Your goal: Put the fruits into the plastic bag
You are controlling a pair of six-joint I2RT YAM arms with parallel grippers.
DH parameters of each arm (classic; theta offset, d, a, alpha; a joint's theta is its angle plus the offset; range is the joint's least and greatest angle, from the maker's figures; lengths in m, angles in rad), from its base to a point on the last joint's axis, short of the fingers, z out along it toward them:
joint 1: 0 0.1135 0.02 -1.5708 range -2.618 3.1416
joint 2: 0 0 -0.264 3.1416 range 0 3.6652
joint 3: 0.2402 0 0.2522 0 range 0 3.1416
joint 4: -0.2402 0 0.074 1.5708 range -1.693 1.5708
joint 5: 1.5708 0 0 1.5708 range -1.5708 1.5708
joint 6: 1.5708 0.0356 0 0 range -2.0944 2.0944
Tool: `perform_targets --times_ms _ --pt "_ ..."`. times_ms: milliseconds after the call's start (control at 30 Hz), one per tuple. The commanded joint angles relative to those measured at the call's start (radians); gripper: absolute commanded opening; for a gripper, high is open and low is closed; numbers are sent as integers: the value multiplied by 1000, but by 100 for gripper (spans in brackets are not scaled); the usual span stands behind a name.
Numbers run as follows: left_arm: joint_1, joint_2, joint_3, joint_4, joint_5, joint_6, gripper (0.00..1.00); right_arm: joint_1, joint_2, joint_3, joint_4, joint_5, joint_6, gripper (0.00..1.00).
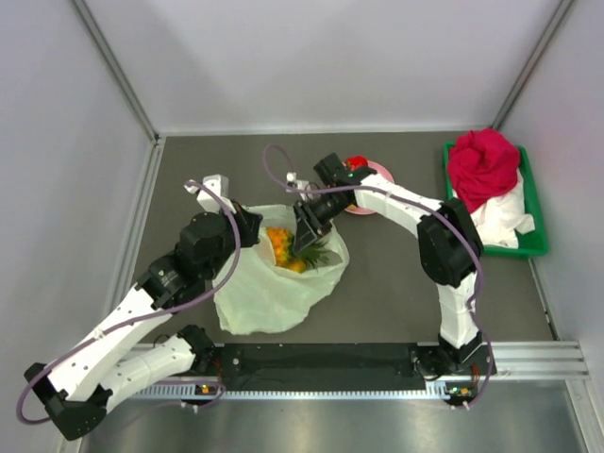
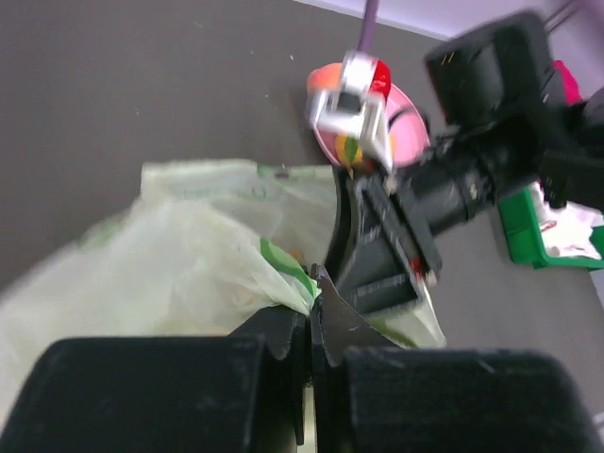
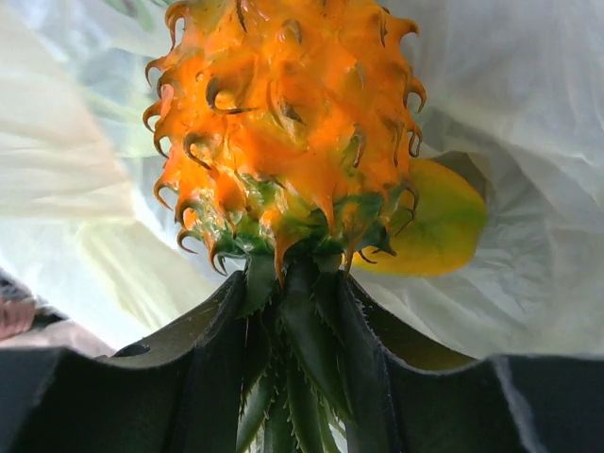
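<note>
My right gripper (image 3: 293,307) is shut on the green crown of the small orange pineapple (image 3: 283,123), which hangs inside the pale-green plastic bag (image 3: 528,142). A yellow mango-like fruit (image 3: 439,226) lies just behind it. From above, the right gripper (image 1: 308,229) reaches into the bag's mouth, where orange fruits (image 1: 281,243) show. My left gripper (image 2: 312,294) is shut on the plastic bag's (image 2: 189,255) rim and holds it up at the bag's left edge (image 1: 253,226). A red fruit (image 1: 356,163) sits on the pink plate (image 1: 376,179).
A green tray (image 1: 534,247) at the back right holds a red cloth bundle (image 1: 483,165) and a white cloth (image 1: 507,217). The pink plate (image 2: 411,123) lies just beyond the bag, under the right arm. Grey walls close off the left, right and back.
</note>
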Motion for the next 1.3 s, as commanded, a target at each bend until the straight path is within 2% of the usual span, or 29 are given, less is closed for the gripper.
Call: perform_targets --times_ms 0,167,433,567,667,933,1267 --pt "3 33 21 100 -24 66 0 51 -102 -94 -40 9 -76 0" --pt "3 56 37 109 -25 68 0 91 -126 -151 -14 56 -61 0" --pt "3 12 109 94 -88 100 0 108 -160 -186 112 450 142 0" --pt "3 -20 133 74 -122 114 0 102 -163 -172 74 706 193 0" --pt "3 -52 129 54 -136 109 0 70 -186 -177 69 779 235 0" --pt "3 -94 78 20 -165 85 0 -6 -252 -163 68 848 261 0" --pt "3 -143 38 -46 -231 14 0 24 -217 -182 155 626 310 0"
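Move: The pineapple, its crown still pinched by the right hand, is already down in the bag's mouth, its body about 6 cm left of that hand and 5 cm below. The bag's middle is roughly 5 cm left, 2 cm back and 8 cm below; the mango inside is some 2 cm left, 2 cm back, 10 cm below. The bowl stands 20 cm ahead, 16 cm right, 12 cm below. From the left hand, holding the rim, the bag's middle is 5 cm right, 2 cm back, 22 cm below. The pineapple, kept by its crown, is drawn back about 5 cm and lower inside the bag, then the right hand reverses, carrying it forward about 12 cm and rightward towards the bowl side, wrist swinging some 30 degrees clockwise and rising slightly late on. The left hand keeps its pinch on the rim, dips a little, then lifts it and draws it left. ##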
